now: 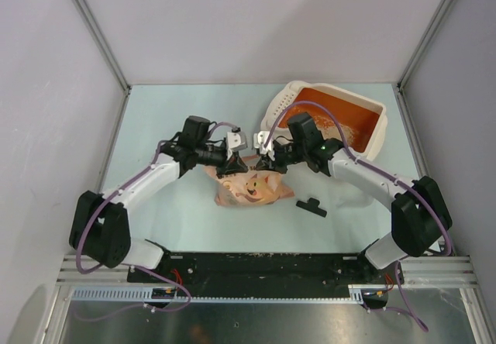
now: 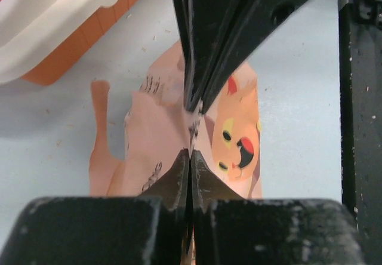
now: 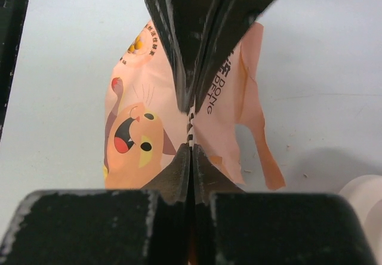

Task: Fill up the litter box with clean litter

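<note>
The litter box point(image 1: 370, 144) lies at the back right, cream rim, orange inside, with orange clean litter point(image 1: 349, 133) on its floor. Its corner shows in the left wrist view point(image 2: 54, 20). A pink bag point(image 1: 252, 189) with a cartoon cat hangs between both grippers near the table's middle. My left gripper point(image 1: 231, 163) is shut on the bag's top edge point(image 2: 161, 139). My right gripper point(image 1: 267, 162) is shut on the same edge from the other side, with the bag point(image 3: 149, 128) below it. The bag's opening is hidden by the fingers.
A small black object point(image 1: 311, 206) lies on the table in front of the litter box, right of the bag. Grey walls and metal frame posts close in the pale table point(image 1: 170, 111) on three sides.
</note>
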Robot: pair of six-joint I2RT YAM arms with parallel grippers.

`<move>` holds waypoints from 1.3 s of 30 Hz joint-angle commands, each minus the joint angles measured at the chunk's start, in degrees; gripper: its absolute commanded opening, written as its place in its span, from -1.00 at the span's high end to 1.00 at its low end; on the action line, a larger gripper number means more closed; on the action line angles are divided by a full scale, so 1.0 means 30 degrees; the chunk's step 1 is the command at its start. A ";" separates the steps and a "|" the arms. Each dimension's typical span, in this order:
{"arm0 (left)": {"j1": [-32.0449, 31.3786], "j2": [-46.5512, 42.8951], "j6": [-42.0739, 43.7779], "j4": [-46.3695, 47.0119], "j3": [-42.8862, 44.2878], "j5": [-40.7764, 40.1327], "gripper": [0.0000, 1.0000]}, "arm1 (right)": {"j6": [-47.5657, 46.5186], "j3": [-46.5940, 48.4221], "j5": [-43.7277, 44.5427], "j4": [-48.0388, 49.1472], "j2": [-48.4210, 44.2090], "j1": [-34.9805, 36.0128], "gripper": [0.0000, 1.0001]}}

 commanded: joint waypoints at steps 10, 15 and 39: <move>0.8456 -0.5292 0.5224 -0.5954 -0.2966 -0.0686 1.00 | 0.0044 0.0190 -0.0781 -0.1406 -0.0553 -0.1463 1.00; 0.9253 -0.6494 0.5107 -0.6365 -0.1826 0.0510 1.00 | 0.0483 0.0512 -0.0810 -0.1259 -0.0348 -0.1141 1.00; 0.0848 0.0502 0.3087 -0.1590 0.1693 0.3004 -0.12 | 0.2387 0.0806 -0.1074 -0.0176 0.0267 -0.0964 1.00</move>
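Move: Both hands pinch the bag's folded top edge, its left corner about 11 cm to the left of the left hand and level with it, some 15 cm left of the right hand. From the left hand, the litter box's middle lies roughly 25 cm right, 15 cm ahead and 8 cm lower; the black clip is about 20 cm right, 12 cm back, on the table some 13 cm down. Left hand slides its pinch some 15 cm left along the bag's top, opens, loops back; right keeps pinching. ##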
